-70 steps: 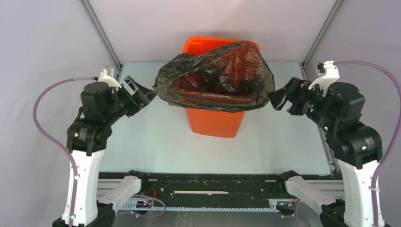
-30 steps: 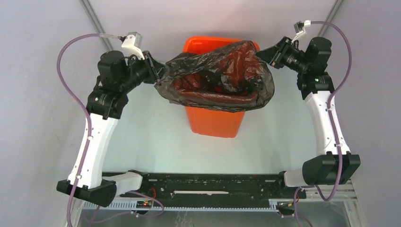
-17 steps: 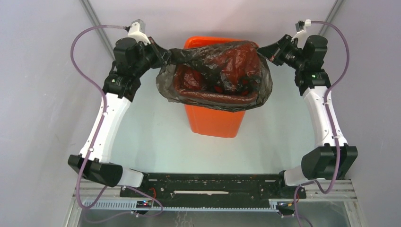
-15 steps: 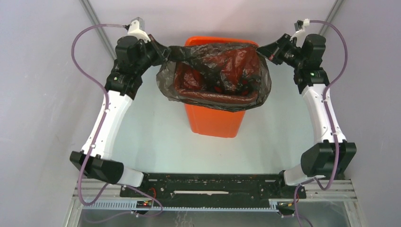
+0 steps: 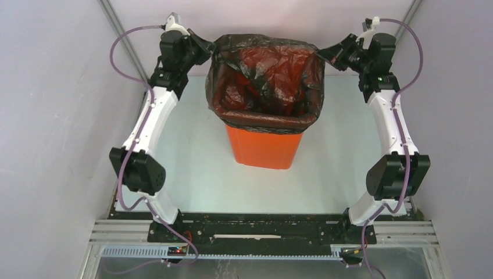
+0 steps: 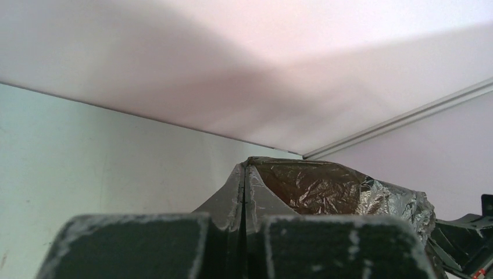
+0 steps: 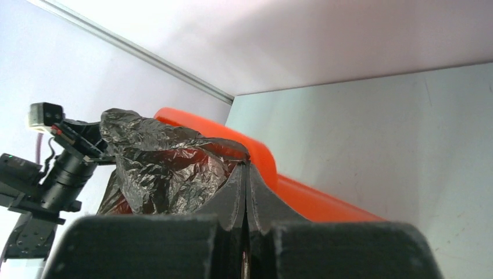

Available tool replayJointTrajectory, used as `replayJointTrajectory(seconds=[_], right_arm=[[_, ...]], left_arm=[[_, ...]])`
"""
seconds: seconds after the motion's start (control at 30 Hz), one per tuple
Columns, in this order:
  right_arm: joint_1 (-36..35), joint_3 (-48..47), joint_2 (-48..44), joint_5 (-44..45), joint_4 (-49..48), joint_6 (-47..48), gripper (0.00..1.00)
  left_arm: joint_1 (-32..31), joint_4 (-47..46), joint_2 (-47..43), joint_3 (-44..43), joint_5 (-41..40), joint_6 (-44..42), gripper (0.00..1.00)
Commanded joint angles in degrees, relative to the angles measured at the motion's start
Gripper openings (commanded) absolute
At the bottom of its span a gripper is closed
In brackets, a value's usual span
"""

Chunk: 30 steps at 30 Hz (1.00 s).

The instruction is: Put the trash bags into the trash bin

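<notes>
The black glossy trash bag (image 5: pixel 264 75) hangs open over the mouth of the orange trash bin (image 5: pixel 264 148), its film draped over the near rim. My left gripper (image 5: pixel 210 52) is shut on the bag's far left edge. My right gripper (image 5: pixel 321 53) is shut on its far right edge. Between them the far edge is stretched taut. The left wrist view has the closed fingertips (image 6: pixel 245 174) pinching the wrinkled film (image 6: pixel 343 189). In the right wrist view the shut fingertips (image 7: pixel 246 174) grip the film (image 7: pixel 165 168) beside the orange rim (image 7: pixel 261 154).
The bin stands at the middle back of the pale green table (image 5: pixel 192 174). Grey walls (image 5: pixel 52 116) enclose both sides and the back. Both arms reach far toward the back wall. A black rail (image 5: pixel 261 226) runs along the near edge.
Both grippers have closed on the bag's edges and carried them back. The bag's mouth is now spread wide over the bin instead of slumped forward.
</notes>
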State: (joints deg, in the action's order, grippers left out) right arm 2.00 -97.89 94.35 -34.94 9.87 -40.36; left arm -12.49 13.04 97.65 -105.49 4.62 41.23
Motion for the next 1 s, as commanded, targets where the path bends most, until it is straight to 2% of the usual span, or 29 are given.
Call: replayJointTrajectory(seconds=[0.0, 0.23, 0.4, 0.67, 0.97], right_arm=[[0.4, -3.8, 3.7, 0.3, -1.5, -1.5, 0.0], [0.6, -6.2, 7.8, 0.2, -1.5, -3.5, 0.0], [1.1, -6.1, 9.4, -1.4, 0.9, -4.8, 0.0], [0.3, -0.9, 7.5, -4.5, 2.5, -4.7, 0.0], [0.4, -2.5, 7.1, -4.3, 13.6, 1.5, 0.0]], left_arm=[[1.5, -3.1, 4.4, -6.8, 3.0, 6.8, 0.0], [2.8, -3.6, 11.7, -10.5, 8.9, 16.1, 0.0], [4.1, -2.0, 12.8, -6.9, 11.9, 23.4, 0.0], [5.8, 3.8, 7.8, 2.3, 13.3, 23.2, 0.0], [6.5, 5.9, 5.1, 8.9, 21.7, 21.6, 0.0]])
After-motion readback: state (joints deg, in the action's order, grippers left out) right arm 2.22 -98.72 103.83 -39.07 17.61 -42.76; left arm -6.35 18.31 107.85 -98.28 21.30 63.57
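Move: My hands still hold the two far corners of the trash bag's mouth. The trash bin's far rim lies about 8 cm ahead, 17 cm right and 10 cm below my left hand; from my right hand it is some 11 cm ahead, 13 cm left and 9 cm below. The bag's near edge, already draped over the front rim, lies roughly 19 cm back, 16 cm right and 12 cm below my left hand. I keep both grips shut and carry the bag's far edge forward about 5 cm with the left hand and 4 cm with the right, sinking as I go. Then I drop down and ease slightly back beside the bin, the left some 15 cm lower overall, the right about 9, both tipping their fingers down, the left by some 30 degrees and rolling its left side down. ##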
